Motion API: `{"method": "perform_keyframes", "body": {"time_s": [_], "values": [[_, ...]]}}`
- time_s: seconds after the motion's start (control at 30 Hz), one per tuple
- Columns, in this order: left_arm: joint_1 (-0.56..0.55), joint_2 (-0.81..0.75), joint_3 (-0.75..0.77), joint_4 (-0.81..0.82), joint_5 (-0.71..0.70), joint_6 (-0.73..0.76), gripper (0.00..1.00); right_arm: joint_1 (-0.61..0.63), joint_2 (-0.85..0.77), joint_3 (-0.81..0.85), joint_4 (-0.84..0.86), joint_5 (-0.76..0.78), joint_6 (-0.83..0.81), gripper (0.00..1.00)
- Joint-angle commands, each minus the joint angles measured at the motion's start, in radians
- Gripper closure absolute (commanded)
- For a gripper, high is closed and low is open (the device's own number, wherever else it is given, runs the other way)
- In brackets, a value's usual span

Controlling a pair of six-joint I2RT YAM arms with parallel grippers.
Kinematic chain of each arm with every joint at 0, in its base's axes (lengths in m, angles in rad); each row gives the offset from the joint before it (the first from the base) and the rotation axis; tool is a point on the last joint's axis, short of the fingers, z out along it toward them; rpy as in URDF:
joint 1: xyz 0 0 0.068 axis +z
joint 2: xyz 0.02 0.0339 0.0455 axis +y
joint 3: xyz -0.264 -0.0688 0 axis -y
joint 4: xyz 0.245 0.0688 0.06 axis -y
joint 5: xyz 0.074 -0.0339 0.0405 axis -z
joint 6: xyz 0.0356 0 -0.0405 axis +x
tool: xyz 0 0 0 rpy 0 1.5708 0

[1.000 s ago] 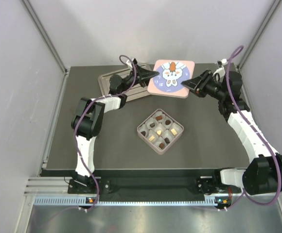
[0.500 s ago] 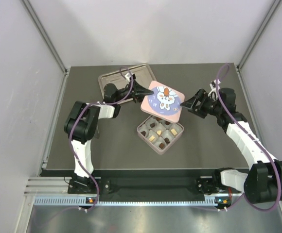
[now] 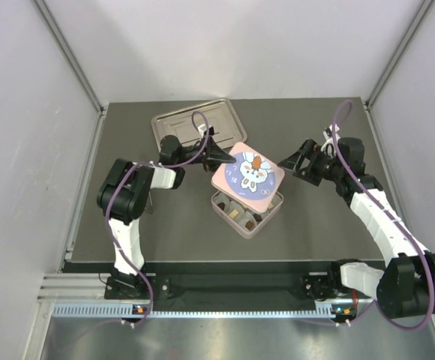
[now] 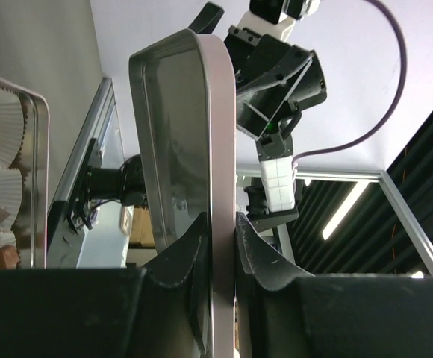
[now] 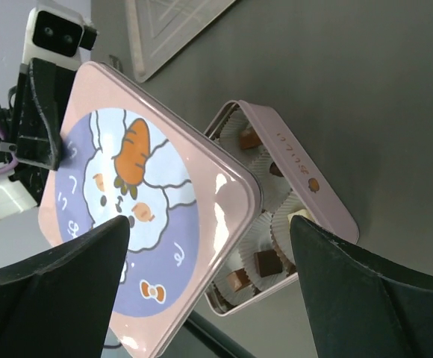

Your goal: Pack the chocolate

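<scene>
My left gripper is shut on the left edge of the pink lid with a rabbit and carrot picture, holding it tilted over the pink box. The lid covers most of the box. A few dark brown and cream chocolates show in white paper cups at its near side. In the left wrist view my fingers clamp the lid's rim. My right gripper is open and empty just right of the lid. In its own view the lid, box and chocolates lie between its spread fingers.
A silver metal tray lies at the back left of the dark table, behind the left gripper; it also shows in the right wrist view. Grey walls close in the table on three sides.
My left gripper has carried the lid from the back of the table forward and down over the box. My right gripper has followed alongside it, staying open.
</scene>
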Motion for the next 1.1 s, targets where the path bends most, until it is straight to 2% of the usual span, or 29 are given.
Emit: {"method": "perform_keyframes", "body": {"time_s": [0.0, 0.43, 0.77, 1.07], "values": [[-0.018, -0.074, -0.015, 0.430, 0.035, 0.024, 1.00, -0.014, 0.001, -0.002, 0.062, -0.062, 0.006, 0.11], [-0.050, -0.080, -0.039, 0.432, 0.025, 0.046, 1.00, -0.014, -0.005, -0.117, 0.180, -0.118, 0.084, 0.17], [-0.048, -0.017, -0.081, 0.430, 0.040, 0.060, 0.99, -0.015, -0.045, -0.237, 0.326, -0.163, 0.121, 0.48], [-0.036, 0.089, -0.019, 0.388, 0.061, 0.087, 0.92, -0.015, -0.075, -0.323, 0.361, -0.149, 0.107, 0.61]]}}
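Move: The left hand already holds the lid by its left edge; the open box of chocolates it is taken to lies about 8 cm back, 6 cm to the right and some 12 cm below, with the empty tray's middle roughly 15 cm ahead and 9 cm left, at table level. For the open right hand, the lid's middle is some 11 cm left, 5 cm back and 3 cm lower, and the box about 12 cm left, 9 cm back and 9 cm below. Back towards the robot by about 3 cm, then down some 5 cm, the left hand keeps its pinch on the lid's edge and brings the lid over the box. The right hand sinks about 6.5 cm and draws back 4 cm beside the lid, its wrist tilting slightly, while the wide-open fingers close around the lid's right corner. ##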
